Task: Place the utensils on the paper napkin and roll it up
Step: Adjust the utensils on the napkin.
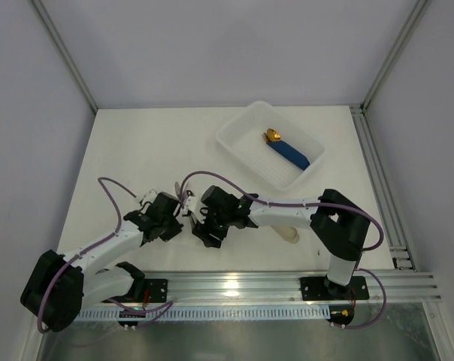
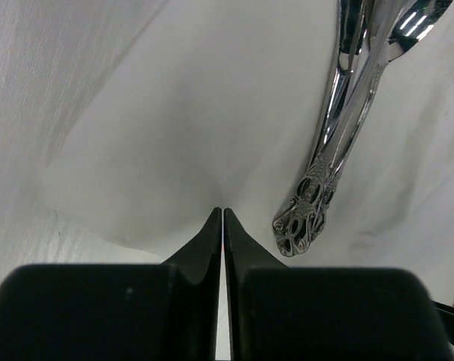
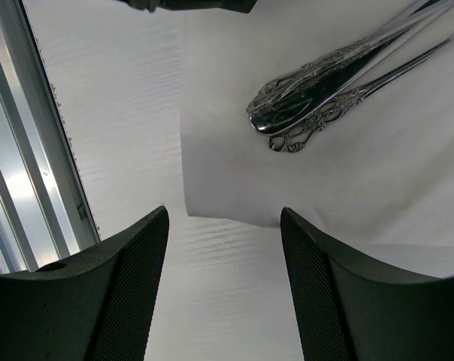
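The paper napkin [image 2: 174,135] lies as a thin white sheet on the white table. The utensils [image 2: 340,128], shiny silver with ornate handles, rest on it to the right of my left gripper [image 2: 222,212]. That gripper is shut, its tips pinching the napkin's near edge, and creases run from them. In the right wrist view the utensils [image 3: 310,105] lie on the napkin [image 3: 325,180] ahead of my right gripper [image 3: 224,210]. It is open over bare table just short of the napkin's corner. From above, the left gripper [image 1: 183,218] and right gripper [image 1: 206,235] meet at the table's near middle.
A white plastic tray [image 1: 234,143] at the back right holds a blue-handled gold-tipped piece [image 1: 291,153]. A beige oblong sleeve [image 1: 287,235] lies under the right arm. An aluminium rail [image 1: 287,284] runs along the near edge and shows beside the right gripper [image 3: 16,150].
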{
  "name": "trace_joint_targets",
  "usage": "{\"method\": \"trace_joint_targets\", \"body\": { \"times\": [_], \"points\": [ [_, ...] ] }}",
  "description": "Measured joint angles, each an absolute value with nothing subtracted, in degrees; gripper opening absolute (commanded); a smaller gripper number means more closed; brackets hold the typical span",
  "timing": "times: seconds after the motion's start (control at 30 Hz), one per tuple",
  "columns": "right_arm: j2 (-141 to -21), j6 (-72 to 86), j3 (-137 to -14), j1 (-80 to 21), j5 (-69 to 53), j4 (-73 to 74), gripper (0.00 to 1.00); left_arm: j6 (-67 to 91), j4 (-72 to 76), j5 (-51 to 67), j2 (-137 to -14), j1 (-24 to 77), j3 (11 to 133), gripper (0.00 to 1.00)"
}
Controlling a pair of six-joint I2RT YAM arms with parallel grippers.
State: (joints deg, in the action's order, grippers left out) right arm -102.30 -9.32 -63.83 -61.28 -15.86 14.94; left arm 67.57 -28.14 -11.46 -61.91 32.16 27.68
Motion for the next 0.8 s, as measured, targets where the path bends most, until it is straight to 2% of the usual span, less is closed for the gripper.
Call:
{"method": "trace_joint_targets", "body": {
  "times": [0.27,0.57,0.63,0.67,0.8],
  "points": [
    [-104.3,-10.4,-64.8,-61.4,-17.6,15.9,0.53,69.1,-27.9,-11.6,-63.9,32.2,27.0,0.00],
    [-104.3,-10.6,-64.8,-61.6,-16.4,15.1,0.50,69.6,-27.9,-11.6,-63.9,32.2,27.0,0.00],
    [-104.3,-10.8,-64.8,-61.7,-15.7,15.0,0.44,69.6,-27.8,-11.6,-64.0,32.2,27.0,0.00],
    [-104.3,-10.9,-64.9,-61.7,-15.4,15.0,0.35,69.6,-27.8,-11.6,-64.0,32.2,27.0,0.00],
    [-104.3,-11.1,-65.1,-61.7,-14.9,15.0,0.26,69.6,-27.2,-11.6,-64.3,32.2,27.0,0.00]
  ]
}}
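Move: The near right corner of the napkin lies almost under the right hand's open fingers, about 1 cm back and 2 cm down. From the right hand, the utensil handle ends are some 3 cm ahead and 4 cm left, and the beige pouch about 5 cm ahead and 20 cm right. The left hand has a bare napkin patch about 1 cm straight below its tips, the handle ends roughly 2 cm ahead and 4 cm right of it, and that corner about 3 cm back and 8 cm right. The left hand, fingertips practically together, sinks about 1 cm onto the napkin patch beside the handle ends, easing slightly back, then stays there with its tips resting on the paper. The right hand dips about 1 cm over the near right corner, drawing back about half a centimetre and then creeping forward nearly 1 cm, while its fingers close from about two-thirds open to one-third, most quickly at the end, bringing the corner between the tips. ##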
